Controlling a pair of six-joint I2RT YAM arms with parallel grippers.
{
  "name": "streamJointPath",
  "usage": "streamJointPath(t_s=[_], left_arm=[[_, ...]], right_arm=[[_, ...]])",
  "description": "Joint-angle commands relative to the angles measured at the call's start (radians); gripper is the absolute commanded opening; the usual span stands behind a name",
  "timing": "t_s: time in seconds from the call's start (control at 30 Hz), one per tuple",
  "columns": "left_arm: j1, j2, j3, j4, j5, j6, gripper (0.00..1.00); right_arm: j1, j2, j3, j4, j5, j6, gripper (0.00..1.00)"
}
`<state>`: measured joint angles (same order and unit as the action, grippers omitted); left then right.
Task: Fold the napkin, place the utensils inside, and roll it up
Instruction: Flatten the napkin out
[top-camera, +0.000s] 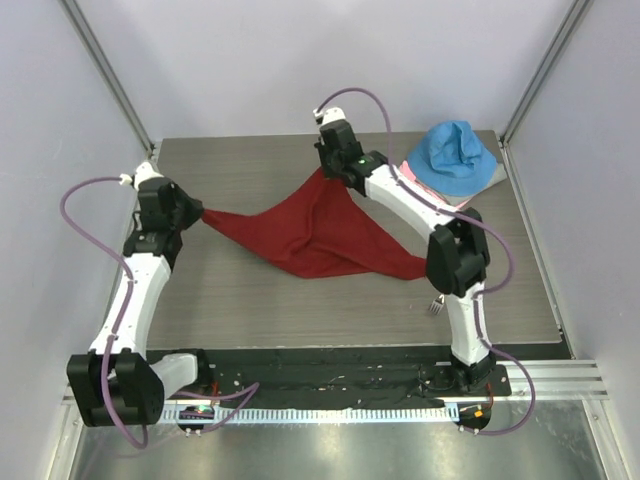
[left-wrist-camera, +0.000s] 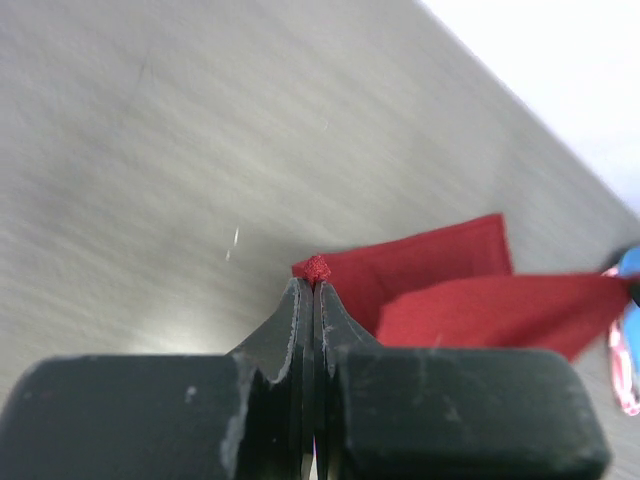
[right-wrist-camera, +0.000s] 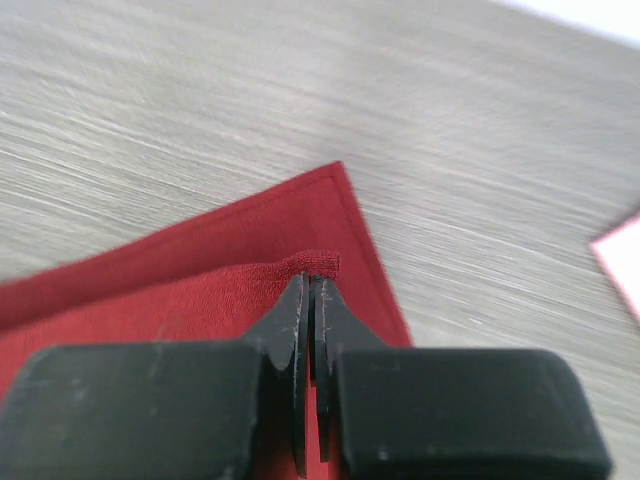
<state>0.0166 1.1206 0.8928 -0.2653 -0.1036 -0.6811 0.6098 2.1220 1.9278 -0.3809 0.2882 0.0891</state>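
Observation:
The dark red napkin (top-camera: 315, 235) hangs stretched between my two grippers above the table, sagging in the middle with its lower part resting on the wood. My left gripper (top-camera: 195, 214) is shut on the napkin's left corner; a red tip (left-wrist-camera: 317, 267) pokes out between the closed jaws. My right gripper (top-camera: 330, 168) is shut on the far corner; the pinched hem (right-wrist-camera: 318, 262) shows above a lower layer of cloth. The silver fork (top-camera: 437, 303) lies on the table by the right arm, mostly hidden behind it.
A bright blue cloth (top-camera: 455, 155) sits on a pale pink cloth (top-camera: 420, 180) at the back right corner. The black rail (top-camera: 330, 375) with both arm bases runs along the near edge. Grey walls close in on left and right.

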Motion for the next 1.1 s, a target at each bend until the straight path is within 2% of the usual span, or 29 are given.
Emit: streamJointPath(t_s=[0.0,0.13,0.43,0.63,0.8,0.93,1.07], left_arm=[[0.060,0.045,0.158,-0.044,0.083,0.072,0.00],[0.083,0.064,0.221,-0.055,0.133,0.072,0.00],[0.118,0.047,0.382,-0.100,0.193,0.069,0.00],[0.120,0.019,0.506,-0.141,0.209,0.081,0.00],[0.120,0.028,0.678,-0.206,0.229,0.115,0.01],[0.121,0.097,0.833,-0.195,0.321,0.091,0.01],[0.120,0.191,0.862,-0.105,0.432,0.011,0.00]], right_arm=[[-0.007,-0.212,-0.050,0.023,0.040,-0.023,0.01],[-0.008,-0.374,-0.107,0.024,0.078,-0.043,0.01],[-0.008,-0.623,-0.208,0.025,0.181,-0.061,0.01],[-0.007,-0.830,-0.250,0.014,0.161,-0.045,0.01],[-0.007,-0.991,-0.251,0.005,0.088,-0.008,0.01],[-0.008,-1.022,-0.247,0.011,0.126,-0.009,0.01],[-0.019,-0.973,-0.276,0.062,0.221,-0.051,0.01]])
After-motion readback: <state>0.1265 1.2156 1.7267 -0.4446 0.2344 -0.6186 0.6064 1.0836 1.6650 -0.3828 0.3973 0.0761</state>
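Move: I already pinch a corner of the red napkin in each hand. Its sagging middle lies about 23 cm right of my left hand, practically level with it fore-and-aft and some 14 cm below. From my right hand it is roughly 13 cm back, 3 cm left and 13 cm down. The pink cloth lies about 26 cm right of that hand and 4 cm farther out, the blue cloth 34 cm right and 11 cm out, and the fork 28 cm right and 25 cm back, all 13 to 16 cm lower. I hoist the napkin high by its two corners, fingers shut on both. My right hand climbs about 35 cm while drawing back and to the right, away from my left hand, tipping its fingers up and rolling its left side upward. My left hand goes almost straight up about 30 cm, its fingers tipping up some 30 degrees. ##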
